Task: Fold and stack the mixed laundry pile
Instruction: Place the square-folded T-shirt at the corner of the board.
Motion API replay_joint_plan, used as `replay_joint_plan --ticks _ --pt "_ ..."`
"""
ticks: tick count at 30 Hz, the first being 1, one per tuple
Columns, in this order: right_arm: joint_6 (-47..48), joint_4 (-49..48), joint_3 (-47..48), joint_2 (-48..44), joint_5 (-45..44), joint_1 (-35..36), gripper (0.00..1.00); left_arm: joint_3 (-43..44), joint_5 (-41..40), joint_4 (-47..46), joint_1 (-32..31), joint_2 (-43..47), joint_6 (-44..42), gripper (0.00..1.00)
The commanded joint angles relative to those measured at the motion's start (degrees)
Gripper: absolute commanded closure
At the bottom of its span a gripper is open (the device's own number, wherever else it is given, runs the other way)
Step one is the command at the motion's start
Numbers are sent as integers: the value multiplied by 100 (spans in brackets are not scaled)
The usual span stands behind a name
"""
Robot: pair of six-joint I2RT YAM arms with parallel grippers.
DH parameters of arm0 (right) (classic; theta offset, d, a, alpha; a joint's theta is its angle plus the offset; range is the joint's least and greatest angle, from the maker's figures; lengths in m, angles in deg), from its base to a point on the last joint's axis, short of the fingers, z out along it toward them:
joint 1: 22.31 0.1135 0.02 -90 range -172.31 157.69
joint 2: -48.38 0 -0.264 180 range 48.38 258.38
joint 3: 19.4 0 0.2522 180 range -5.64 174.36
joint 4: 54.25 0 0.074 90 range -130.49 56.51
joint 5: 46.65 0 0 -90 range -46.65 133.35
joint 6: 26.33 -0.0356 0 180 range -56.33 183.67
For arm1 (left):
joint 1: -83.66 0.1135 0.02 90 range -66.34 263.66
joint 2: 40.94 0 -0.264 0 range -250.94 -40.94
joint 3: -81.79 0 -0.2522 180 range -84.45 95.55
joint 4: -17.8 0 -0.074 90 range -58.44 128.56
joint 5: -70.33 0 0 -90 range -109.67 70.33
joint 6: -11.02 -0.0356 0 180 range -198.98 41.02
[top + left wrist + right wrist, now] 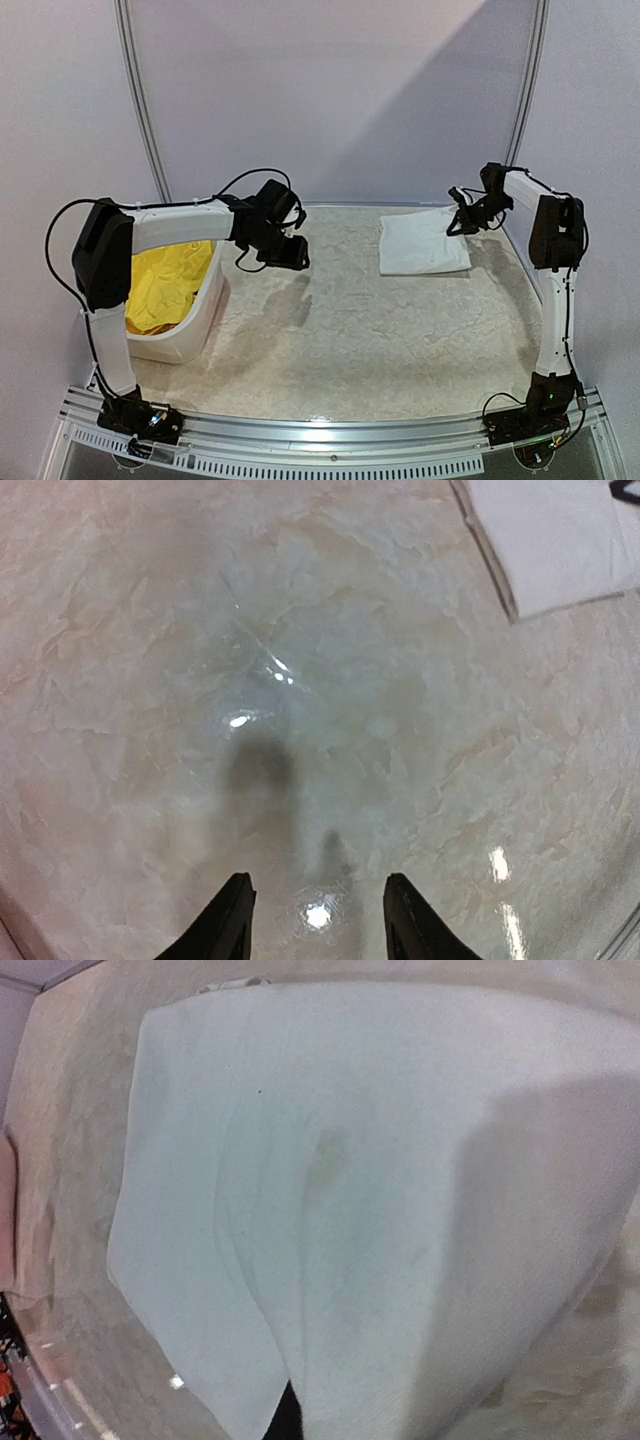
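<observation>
A folded white T-shirt [423,243] lies flat at the far right of the table. My right gripper [462,222] is at its right edge, shut on the cloth. In the right wrist view the T-shirt [350,1180] fills the frame and drapes over my right gripper [288,1422], so only a dark sliver of a finger shows. My left gripper [290,255] hovers over bare table left of centre, open and holding nothing. Its two black fingertips [236,920] stand apart around empty air. Bright yellow shorts [165,285] lie bunched in the basket.
A white plastic basket [205,310] stands at the table's left side, below my left arm. A corner of the T-shirt [560,540] shows at the upper right of the left wrist view. The marbled tabletop [350,340] stretches between the arms.
</observation>
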Motion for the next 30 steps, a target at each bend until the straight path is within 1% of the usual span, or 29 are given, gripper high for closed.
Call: replay_joint_plan --ticks 1,4,7,11,20,24,30 --pt "244 249 1060 576 -812 -511 100 -170 -168 399 -288 276 -182 55" --pt "330 157 1662 908 -1275 -661 100 -230 -182 492 -396 426 -220 55" --pt "429 -105 1903 1081 -1578 -733 100 -288 -261 567 -460 506 -249 55" --pt "537 -499 1979 1156 -2012 -737 100 -353 -388 628 -511 538 -261 55" --pt "784 -1379 2118 1350 -3223 -743 100 -471 -354 617 -578 516 -199 55" --pt "845 -1583 2121 1410 -3581 -781 100 -465 -378 649 -606 556 -199 55" --pt "901 -1744 2121 1469 -3802 -789 99 -445 -401 680 -657 584 -199 55"
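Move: Beyond the right hand, the board's far right corner lies about 15 cm ahead and 20 cm to the right, some 7 cm below. The square-folded T-shirt is already pinched by its right edge, its middle about 9 cm left of the hand, 4 cm back and 4 cm below. The board's right edge runs about 18 cm to the right, level with the hand. From the left hand, the corner is roughly 60 cm right and 27 cm ahead. Sweeping right by about 18 cm and forward by 11 towards the board's far right corner, the right hand keeps its shut grip and takes the T-shirt along, fast at first, then slower after a small dip. Its fingers swing from slanting left to pointing down and slightly forward, some 40 degrees. The empty left hand, still partly open, backs off about 5 cm. ##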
